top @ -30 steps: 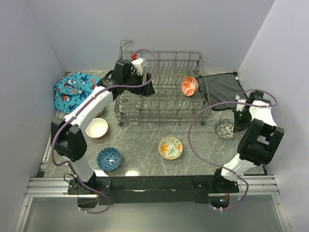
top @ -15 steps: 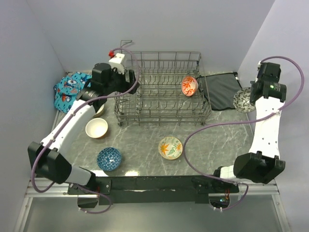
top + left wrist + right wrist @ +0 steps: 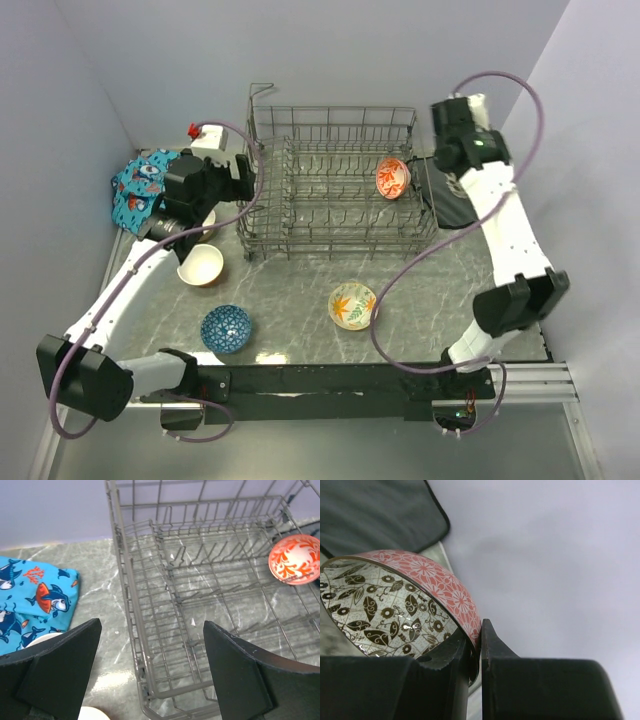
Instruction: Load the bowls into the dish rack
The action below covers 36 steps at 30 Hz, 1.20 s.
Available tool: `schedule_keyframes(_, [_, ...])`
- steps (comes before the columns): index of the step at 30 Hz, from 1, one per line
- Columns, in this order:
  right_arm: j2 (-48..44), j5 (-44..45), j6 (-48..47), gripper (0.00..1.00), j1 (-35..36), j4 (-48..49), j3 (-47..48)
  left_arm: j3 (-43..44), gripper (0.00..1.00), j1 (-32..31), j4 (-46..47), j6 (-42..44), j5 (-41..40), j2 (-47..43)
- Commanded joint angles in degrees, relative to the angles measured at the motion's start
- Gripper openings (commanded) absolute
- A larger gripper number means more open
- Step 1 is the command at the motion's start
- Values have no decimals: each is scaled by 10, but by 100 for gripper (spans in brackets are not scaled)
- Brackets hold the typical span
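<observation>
The grey wire dish rack (image 3: 330, 200) stands at the back middle and fills the left wrist view (image 3: 200, 605). An orange-red patterned bowl (image 3: 393, 178) stands on edge among its tines at the right (image 3: 295, 559). My right gripper (image 3: 477, 630) is shut on the rim of a bowl (image 3: 395, 605) that is black-and-white patterned inside and pink-red outside. It holds the bowl in the air beside the rack's right end (image 3: 452, 165). My left gripper (image 3: 152, 625) is open and empty over the rack's left edge (image 3: 243, 180). A cream bowl (image 3: 200, 265), a blue bowl (image 3: 226, 328) and an orange-leaf bowl (image 3: 353, 305) sit on the table.
A blue shark-print cloth (image 3: 150, 185) lies left of the rack (image 3: 35, 600), with a pale bowl rim (image 3: 45, 639) at its edge. A flat dark mat (image 3: 465, 195) lies right of the rack (image 3: 370, 510). Walls close in at the back and on both sides.
My right arm lifted the black-and-white bowl off the table at the right and carried it back and left toward the rack's right end. My left arm drew back left off the rack.
</observation>
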Motion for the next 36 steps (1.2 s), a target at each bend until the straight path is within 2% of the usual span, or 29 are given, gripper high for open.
schedule_keyframes(1, [64, 127, 62, 0, 56, 36, 84, -7, 90, 16, 26, -14, -35, 6])
schedule_keyframes(3, [105, 132, 81, 0, 84, 6, 141, 17, 89, 32, 4, -21, -33, 16])
schedule_keyframes(5, [215, 127, 148, 0, 108, -129, 320, 25, 89, 44, -6, -29, -25, 25])
schedule_keyframes(6, [247, 131, 152, 0, 118, -151, 370, 26, 89, 57, -5, -32, -16, 26])
schedule_keyframes(9, [228, 79, 168, 0, 144, -108, 308, 35, 88, 76, -12, -41, -10, 36])
schedule_keyframes(11, [258, 100, 164, 0, 151, -108, 341, 40, 88, 82, -15, -45, -6, 42])
schedule_keyframes(12, [263, 132, 157, 0, 164, -89, 342, 42, 88, 88, -15, -45, -6, 43])
schedule_keyframes(13, [274, 243, 129, 0, 170, -41, 336, 43, 88, 90, -15, -44, -6, 46])
schedule_keyframes(14, [281, 290, 86, 0, 175, -1, 323, 43, 88, 92, -14, -42, -6, 47])
schedule_keyframes(15, [286, 355, 24, 0, 179, 58, 268, 41, 88, 96, -12, -41, -8, 47])
schedule_keyframes(16, [286, 448, -200, 0, 177, 292, 220, 39, 88, 96, -8, -41, -8, 49])
schedule_keyframes(17, [280, 473, -371, 0, 170, 489, 162, 34, 88, 97, -6, -40, -7, 49])
schedule_keyframes(18, [271, 480, -590, 0, 165, 771, 42, 32, 88, 101, -5, -41, -8, 48])
schedule_keyframes(19, [311, 489, -1004, 0, 170, 1276, 76, 28, 88, 103, -1, -42, -6, 46])
schedule_keyframes(20, [360, 500, -1103, 0, 169, 1340, 142, 20, 88, 103, 2, -43, -6, 44])
schedule_keyframes(21, [446, 501, -1158, 0, 170, 1356, 271, 15, 88, 105, 5, -43, -6, 42])
schedule_keyframes(22, [477, 501, -1189, 0, 178, 1339, 327, 11, 88, 105, 7, -44, -8, 42])
schedule_keyframes(24, [506, 500, -1101, 0, 187, 1225, 393, 2, 88, 105, 10, -45, -13, 42])
schedule_keyframes(25, [498, 501, -1001, 0, 195, 1131, 373, -1, 89, 105, 13, -44, -14, 43])
schedule_keyframes(27, [471, 500, -949, 0, 203, 1110, 297, -2, 89, 105, 14, -43, -16, 47])
schedule_keyframes(29, [476, 501, -997, 0, 206, 1179, 291, -1, 89, 105, 14, -41, -18, 49])
schedule_keyframes(33, [489, 501, -950, 0, 217, 1111, 322, 3, 89, 105, 11, -41, -23, 61])
schedule_keyframes(36, [501, 502, -951, 0, 227, 1110, 327, 13, 89, 105, -2, -43, -19, 76])
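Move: The right hand already holds the patterned bowl; its likely slot in the dish rack is about 18 cm ahead, 18 cm left and 21 cm below. The orange bowl stands 11 cm ahead, 18 cm left; the grey mat lies 9 cm ahead, 2 cm right, 32 cm down. From the empty left hand, the far white bowl is 15 cm left, 3 cm back, 27 cm below; the near one 12 cm left, 13 cm back. Right hand carries the patterned bowl some 25 cm forward-left over the rack, rolling; the other eases left. ##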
